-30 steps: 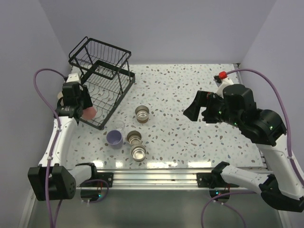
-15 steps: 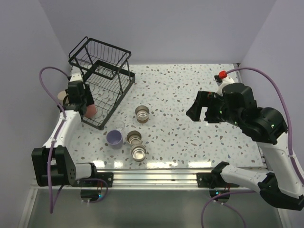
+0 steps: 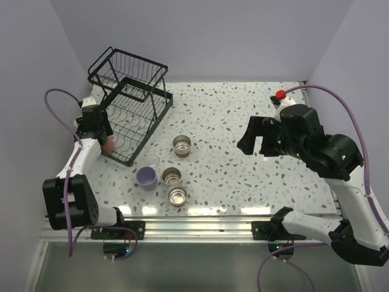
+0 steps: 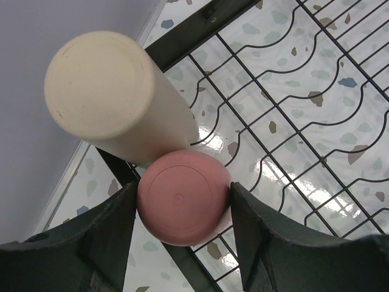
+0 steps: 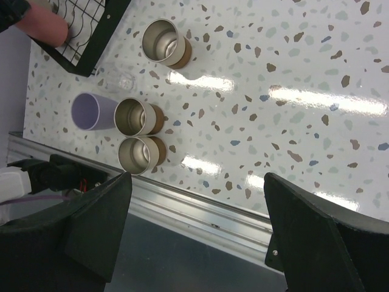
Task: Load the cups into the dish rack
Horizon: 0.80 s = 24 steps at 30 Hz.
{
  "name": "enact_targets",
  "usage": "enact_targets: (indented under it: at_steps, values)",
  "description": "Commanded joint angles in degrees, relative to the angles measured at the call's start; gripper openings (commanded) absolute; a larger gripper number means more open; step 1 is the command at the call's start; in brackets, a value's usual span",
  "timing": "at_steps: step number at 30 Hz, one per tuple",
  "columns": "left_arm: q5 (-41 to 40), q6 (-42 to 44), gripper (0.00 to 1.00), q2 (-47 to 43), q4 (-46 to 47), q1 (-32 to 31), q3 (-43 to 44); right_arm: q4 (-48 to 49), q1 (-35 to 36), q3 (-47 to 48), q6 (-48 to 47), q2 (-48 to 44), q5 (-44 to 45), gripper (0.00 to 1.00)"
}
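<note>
My left gripper is shut on the red-pink cup, bottom toward the camera, over the left edge bar of the black wire dish rack. A tan cup stands bottom-up touching it. From above, the left gripper with the pink cup sits at the low left corner of the rack. Three steel cups, a lavender cup and a clear glass cup stand on the table. My right gripper hangs open and empty over the right half.
The right wrist view shows the steel cups, the lavender cup and the rack corner, with the table's metal front rail below the right gripper. The left wall is close beside the rack.
The left gripper has carried the red-pink cup a little back and left along the rack's left edge. The right arm has barely shifted.
</note>
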Motion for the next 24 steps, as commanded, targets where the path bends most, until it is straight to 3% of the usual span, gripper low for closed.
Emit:
enact_targets:
  at_steps: [1,4,8,11,16,22,24]
  values:
    - [-1.9,-0.9,0.00,0.9,3.2,1.0,-0.7,0.8,0.1,2.1,-1.9,0.4,0.9,0.93]
    - [-2.1,-1.2,0.10,1.7,3.2,1.0,-1.0,1.0,0.0,2.2,-2.3,0.8,0.6,0.93]
    - [-3.0,-1.5,0.36,1.6,2.9,1.1,-1.1,1.0,0.0,2.4,-2.6,1.0,0.6,0.93]
    - [-3.5,-1.3,0.50,0.9,2.6,1.1,-1.2,1.1,0.1,2.4,-2.7,1.0,0.6,0.93]
    - [-2.9,-1.0,0.65,-0.6,1.8,1.1,-0.6,1.5,0.1,2.2,-2.8,1.1,0.2,0.94]
    - [-1.9,-1.0,0.89,-3.0,0.6,1.1,-1.0,1.7,0.1,1.9,-2.8,0.7,-0.6,0.94]
    - [-1.7,-1.1,0.92,-3.9,0.1,1.1,-0.8,1.9,0.0,1.7,-2.6,0.5,-0.9,0.94]
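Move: The left hand still grips the upside-down pink cup near its upturned base, so the cup's middle is roughly 4 cm straight below the hand point, at the rack's near-left edge. The beige cup stands beside it, some 6 cm left and 4 cm farther out from the hand. The purple cup is on the table, about 13 cm back and 16 cm to the right. From the idle right hand, the pink cup is around 50 cm left, 16 cm ahead and well below. Almost in place, easing less than 1 cm forward and left, the left hand steadies the pink cup in the rack, wrist unturned. Then its fingers spread nearly fully and come off both sides of the cup, and the hand starts to draw straight back about 1 cm, still around the cup. ##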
